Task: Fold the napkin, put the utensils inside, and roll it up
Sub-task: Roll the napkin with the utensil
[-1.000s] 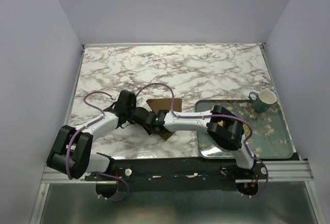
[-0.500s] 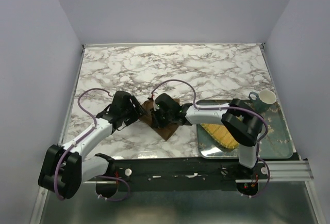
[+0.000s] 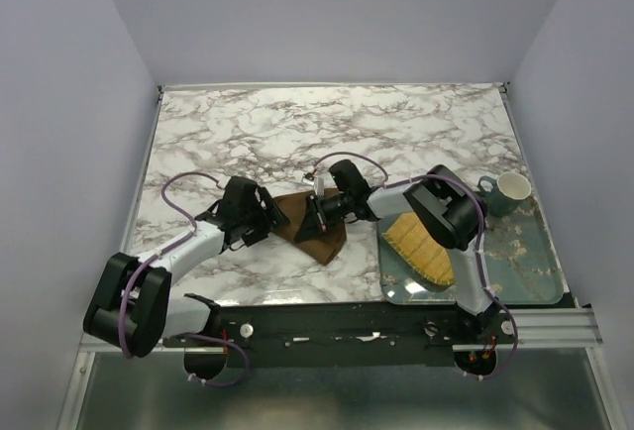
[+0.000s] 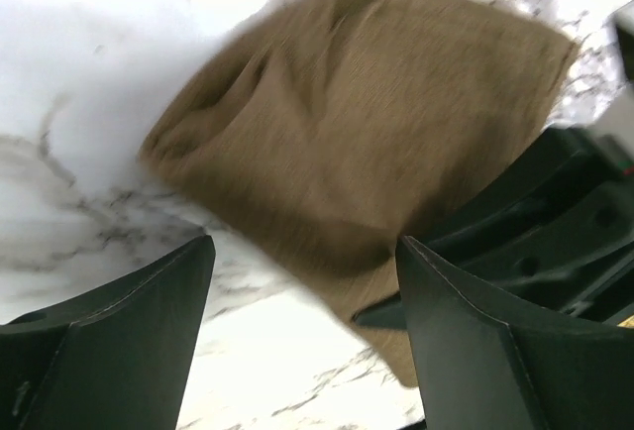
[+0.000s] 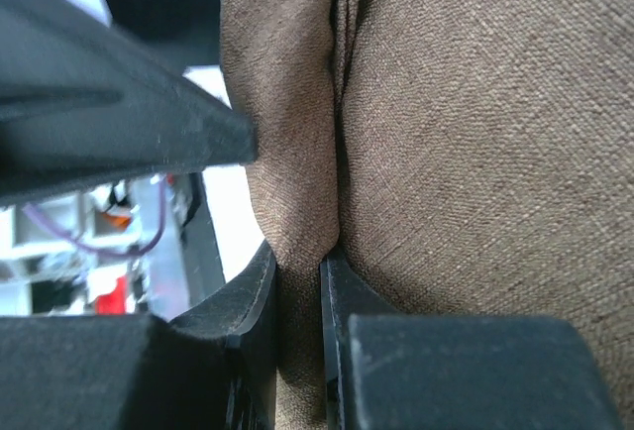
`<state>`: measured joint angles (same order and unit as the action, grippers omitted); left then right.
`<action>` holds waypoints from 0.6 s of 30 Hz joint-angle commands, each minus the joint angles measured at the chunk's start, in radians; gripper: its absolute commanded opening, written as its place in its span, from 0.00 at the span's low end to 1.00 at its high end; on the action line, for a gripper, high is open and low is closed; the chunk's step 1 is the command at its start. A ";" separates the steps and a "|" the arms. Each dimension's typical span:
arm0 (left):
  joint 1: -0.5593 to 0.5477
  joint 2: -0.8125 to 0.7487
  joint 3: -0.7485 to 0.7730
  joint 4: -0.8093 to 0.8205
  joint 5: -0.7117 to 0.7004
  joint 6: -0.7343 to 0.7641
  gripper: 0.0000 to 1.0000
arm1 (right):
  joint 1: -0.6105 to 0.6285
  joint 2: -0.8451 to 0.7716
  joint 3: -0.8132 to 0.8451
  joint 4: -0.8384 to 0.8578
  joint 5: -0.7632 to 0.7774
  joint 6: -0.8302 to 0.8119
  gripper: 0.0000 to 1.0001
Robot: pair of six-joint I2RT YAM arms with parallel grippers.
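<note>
The dark brown napkin [image 3: 315,235] lies bunched on the marble table, just left of the tray. My right gripper [image 3: 317,215] reaches in from the right and is shut on a fold of the napkin [image 5: 475,153]. In the right wrist view the cloth is pinched tight between the two fingertips [image 5: 297,276]. My left gripper [image 3: 268,217] is at the napkin's left edge. Its fingers [image 4: 109,341] stand wide open with nothing between them, and the napkin [image 4: 367,143] lies just ahead. The utensils are out of view.
A teal patterned tray [image 3: 515,262] sits at the right near corner, with a yellow woven mat [image 3: 421,249] on its left part. A green-and-white mug [image 3: 505,192] stands at the tray's far edge. The right arm's elbow hangs over the tray.
My left gripper has opened and let go of the napkin. My right gripper has closed on a napkin fold and turned, and its arm has swung off the yellow mat.
</note>
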<state>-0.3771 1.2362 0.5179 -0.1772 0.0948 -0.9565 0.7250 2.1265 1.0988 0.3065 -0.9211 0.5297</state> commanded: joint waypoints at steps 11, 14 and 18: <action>-0.002 0.080 -0.016 0.050 -0.044 0.012 0.21 | 0.007 -0.058 0.101 -0.461 0.128 -0.264 0.47; -0.002 0.068 -0.015 0.032 -0.023 -0.005 0.08 | 0.025 -0.112 0.142 -0.576 0.273 -0.264 0.55; -0.003 0.052 -0.001 0.018 -0.013 -0.021 0.06 | 0.121 -0.200 0.213 -0.760 0.609 -0.252 0.61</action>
<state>-0.3752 1.3121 0.5236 -0.1070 0.0837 -0.9714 0.7609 2.0178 1.2392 -0.1837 -0.7200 0.3233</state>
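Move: The roll's left end lies some 2 cm ahead of the open left fingers and about 1 cm below them. The right hand already has the roll's middle part pinched between its fingers. The napkin's unrolled flap is centred about 8 cm to the left hand's right and 3 cm farther out, or some 5 cm ahead of the right hand and 1 cm to its right. The yellow pad lies about 26 cm right of the right hand and 3 cm back. Forward about 2 cm, then slightly down and back, the left hand closes its wide-open fingers and pinches the roll's left end. The right hand draws the held roll back a good centimetre towards the base, then opens and lets go, easing forward again, up and to its right by 1 to 2 cm while its wrist rolls back some 15 degrees. ##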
